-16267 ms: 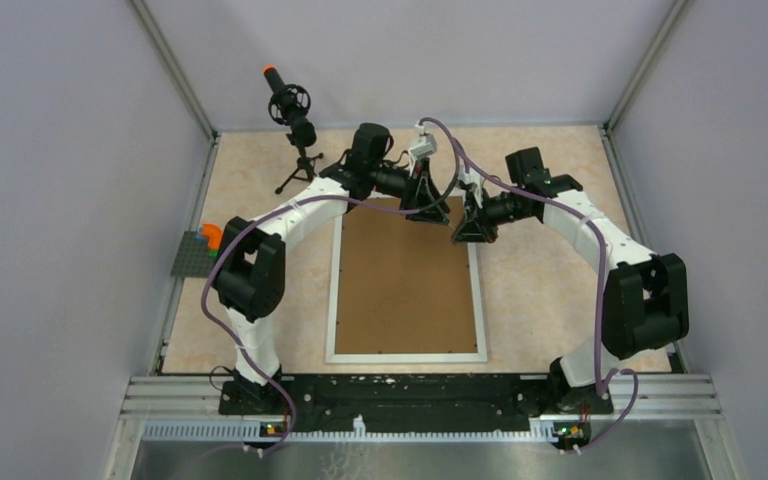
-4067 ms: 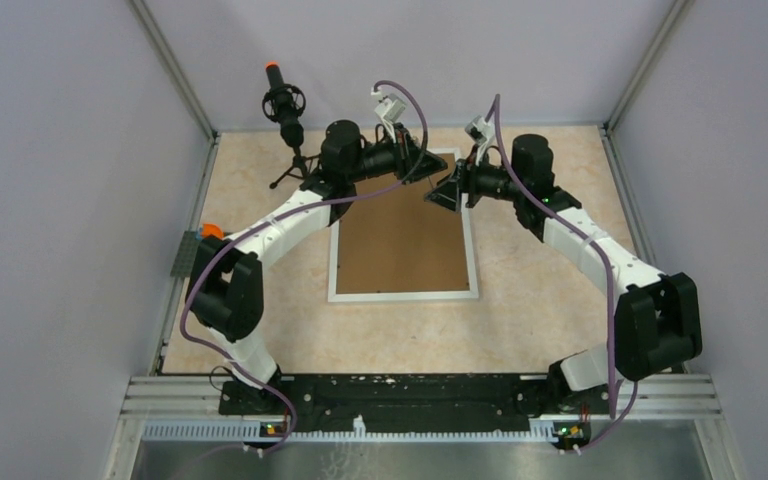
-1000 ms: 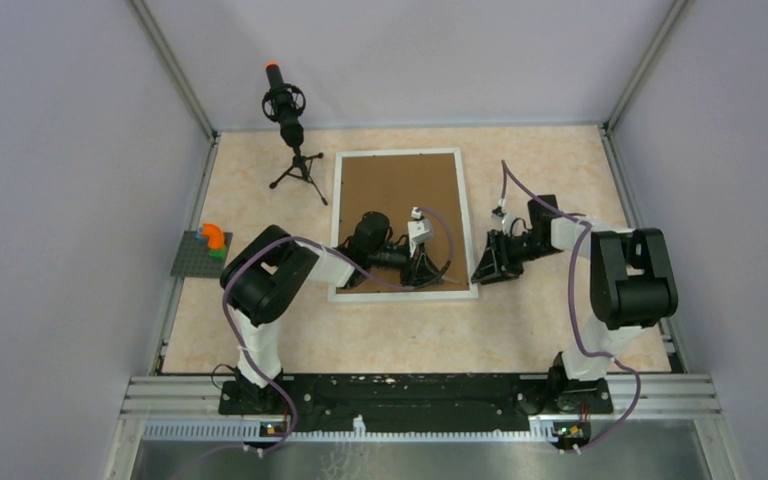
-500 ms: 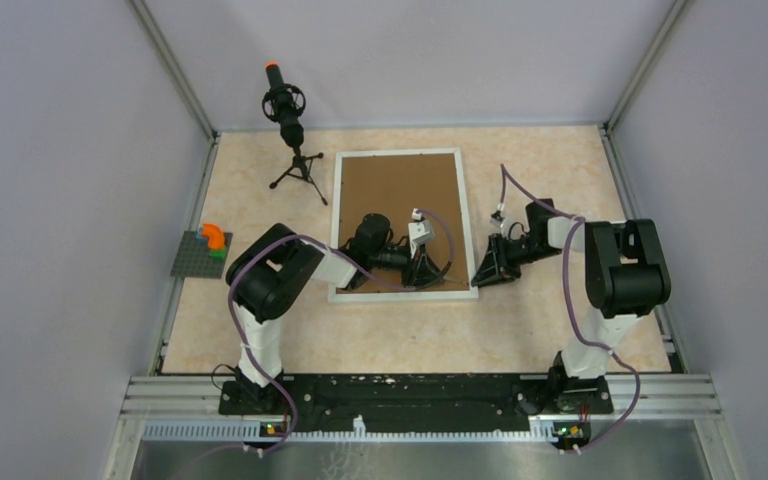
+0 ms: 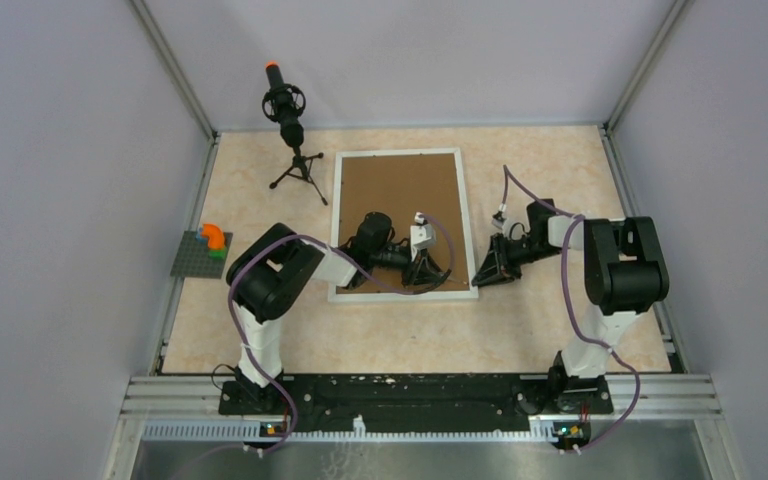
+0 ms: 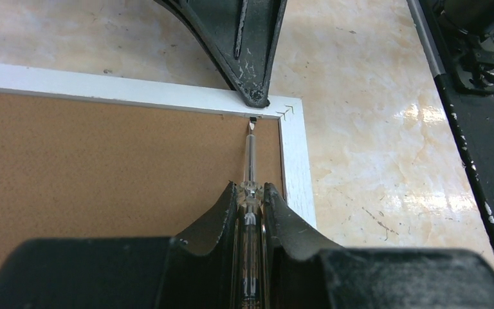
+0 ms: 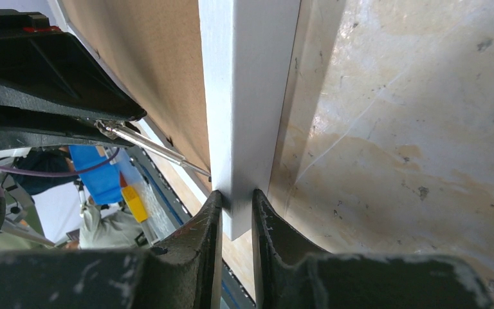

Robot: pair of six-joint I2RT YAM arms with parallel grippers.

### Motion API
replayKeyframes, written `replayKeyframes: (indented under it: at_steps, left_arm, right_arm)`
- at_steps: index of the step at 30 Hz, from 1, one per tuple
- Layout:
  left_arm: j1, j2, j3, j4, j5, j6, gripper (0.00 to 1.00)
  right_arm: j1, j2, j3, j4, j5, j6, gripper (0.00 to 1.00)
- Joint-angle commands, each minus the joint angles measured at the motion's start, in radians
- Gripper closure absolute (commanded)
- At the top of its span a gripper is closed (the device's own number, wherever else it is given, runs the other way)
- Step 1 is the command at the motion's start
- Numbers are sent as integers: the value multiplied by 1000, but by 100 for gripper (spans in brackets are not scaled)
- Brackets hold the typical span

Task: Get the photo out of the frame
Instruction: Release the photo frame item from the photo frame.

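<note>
The white frame [image 5: 336, 225] lies face down with its brown backing board [image 5: 400, 190] upward. The photo is hidden under the board. My left gripper [image 6: 251, 193] is shut on a clear-handled screwdriver [image 6: 249, 154]. The screwdriver's tip rests at a small metal tab in the frame's near right corner [image 6: 289, 138]. My right gripper [image 7: 235, 203] is shut on the frame's white border [image 7: 247, 96] at that same corner, one finger on each side of it. In the top view the left gripper [image 5: 425, 272] sits over the board and the right gripper [image 5: 485, 272] sits just outside the frame's right edge.
A microphone on a small tripod [image 5: 290, 120] stands at the back left. A grey baseplate with coloured bricks [image 5: 200, 252] lies at the left edge. The arms' black mounting rail [image 5: 410, 392] runs along the near edge.
The right gripper's jaws have closed onto the frame's corner border. The left gripper now holds the screwdriver at the same corner, and the frame has not moved.
</note>
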Motion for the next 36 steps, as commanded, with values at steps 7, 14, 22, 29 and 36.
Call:
replayKeyframes:
  at_steps: [7, 14, 22, 29, 36]
  left_arm:
    - [-203, 16, 143, -208, -157, 161, 100]
    - [-255, -15, 167, -262, -176, 239, 100]
    - [-258, -35, 234, -347, -218, 315, 100]
    - [-187, -104, 271, -457, -284, 233, 100]
    - [-101, -187, 333, -541, -244, 127, 100]
  right_arm:
    - [99, 114, 24, 70, 78, 11, 100]
    - [94, 124, 43, 57, 86, 14, 100]
    - [59, 103, 67, 32, 88, 6, 100]
    - [-22, -11, 112, -2, 123, -20, 80]
    - [-2, -192, 83, 14, 143, 62, 46]
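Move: The dark retaining tab at the photo frame's near right corner is about 5 cm to the left hand's right, 1 cm back and 3 cm below; the slim metal tool in that hand already touches it. The frame's corner is roughly 7 cm right, 4 cm back and 4 cm down. For the right hand, already pinching the side rail between its pads, the tab is 1 cm left and 1 cm below, level fore and aft; the corner is 3 cm back, 1 cm down. The tab is worked by the left hand's tool, edging right and up against the rail the right fingers brace; then the left hand shoots some 8 cm right and 5 cm up, rolling its forward side up about 20 degrees, and eases partway back left and forward, tool still held. The right hand shifts briefly left and back, then opens, lets go and moves forward, up and slightly right. ##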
